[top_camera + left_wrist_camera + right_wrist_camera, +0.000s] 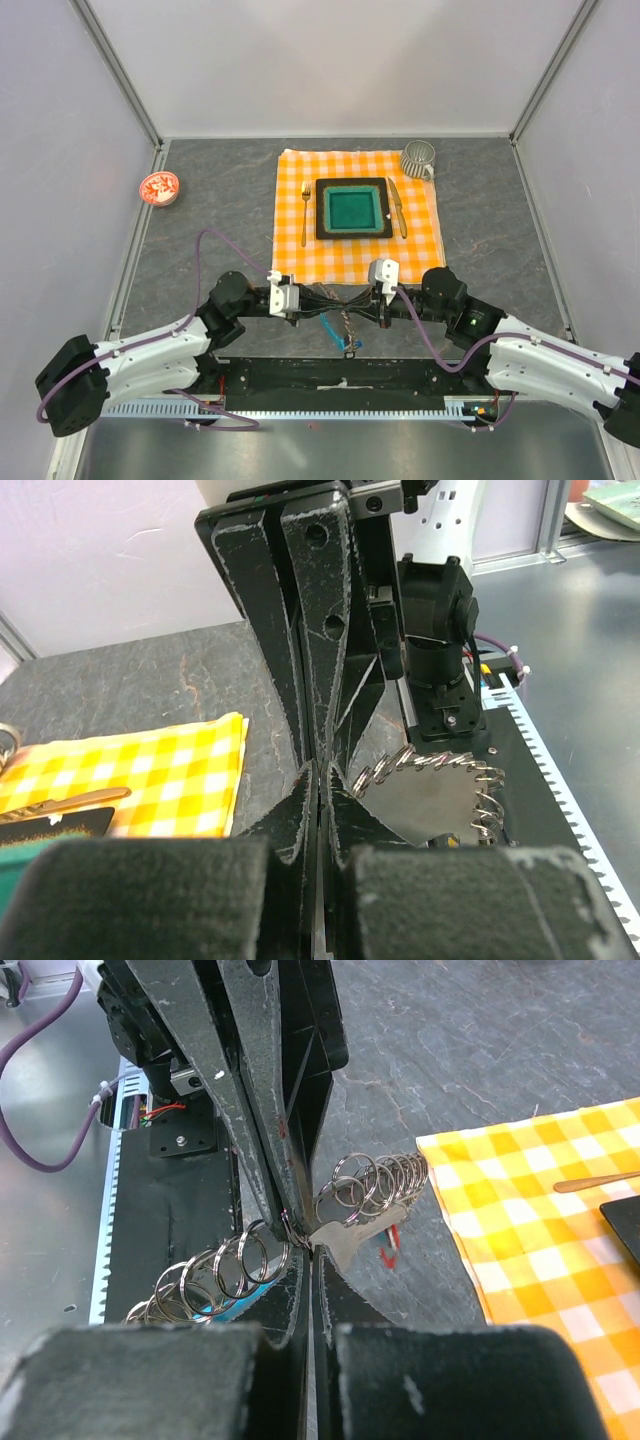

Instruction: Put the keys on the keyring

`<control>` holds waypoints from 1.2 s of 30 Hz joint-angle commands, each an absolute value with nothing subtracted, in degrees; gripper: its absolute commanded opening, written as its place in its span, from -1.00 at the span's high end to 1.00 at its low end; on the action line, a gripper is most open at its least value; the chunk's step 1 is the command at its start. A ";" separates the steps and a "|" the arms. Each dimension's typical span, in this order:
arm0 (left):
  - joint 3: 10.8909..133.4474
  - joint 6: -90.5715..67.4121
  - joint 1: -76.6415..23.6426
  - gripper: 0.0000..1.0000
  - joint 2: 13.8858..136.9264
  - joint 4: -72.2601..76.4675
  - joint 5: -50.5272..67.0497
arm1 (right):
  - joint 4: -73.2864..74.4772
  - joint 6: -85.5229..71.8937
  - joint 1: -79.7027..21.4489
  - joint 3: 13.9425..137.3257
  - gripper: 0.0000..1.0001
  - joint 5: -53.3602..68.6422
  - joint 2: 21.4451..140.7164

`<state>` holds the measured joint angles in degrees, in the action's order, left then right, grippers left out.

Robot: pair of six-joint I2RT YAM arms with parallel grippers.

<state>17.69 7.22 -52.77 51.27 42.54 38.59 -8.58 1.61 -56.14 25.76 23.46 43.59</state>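
My two grippers meet tip to tip over the dark table just in front of the cloth. The left gripper is shut, its tips pinching the thin wire of the keyring. That keyring carries a string of small silvery rings and a cyan-blue clip, which hang below the jaws. The right gripper is shut on the end of a silvery key with a red tag. The key lies against the rings right at the left fingertips. No other keys show.
An orange checked cloth behind the grippers holds a dark square plate, a fork and a knife. A metal mug stands at its far right corner. A red-and-white dish sits far left. Black base rail along the near edge.
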 commanded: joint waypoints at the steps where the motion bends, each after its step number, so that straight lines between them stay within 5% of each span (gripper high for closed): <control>1: 19.34 5.54 -53.00 0.96 52.73 57.91 41.13 | -11.59 -1.39 -56.25 25.84 1.00 25.57 45.52; 17: 15.82 4.75 -53.09 0.96 53.09 67.84 35.77 | -16.52 -6.50 -56.25 21.09 0.91 19.07 47.11; 26: 13.10 4.48 -53.00 0.96 51.95 68.47 33.31 | -6.77 -2.29 -56.25 23.47 0.32 12.75 39.05; 36: 11.60 3.25 -53.00 0.96 51.94 66.35 36.74 | -10.10 2.11 -56.25 23.38 0.16 19.33 31.90</control>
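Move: The coiled keyring is at both sets of shut fingertips; its middle hangs roughly 3 cm back and 3 cm below the right hand, neither left nor right of it. The light-blue key dangles about 5 cm back, 3 cm left and 7 cm below that hand. The plate lies some 25 cm ahead, 1 cm right and 20 cm down. From the left hand, the keyring is likewise about 3 cm back, 3 cm below and straight in line. The keyring stays pinched in the left fingertips, which tilt up about 10 degrees as that hand lifts some 2 cm. The right hand first creeps forward and slightly left, then dips and opens its fingers, coming free of the keyring and drawing off to the right and up, ending about 3 cm right of its start and turned slightly clockwise. ##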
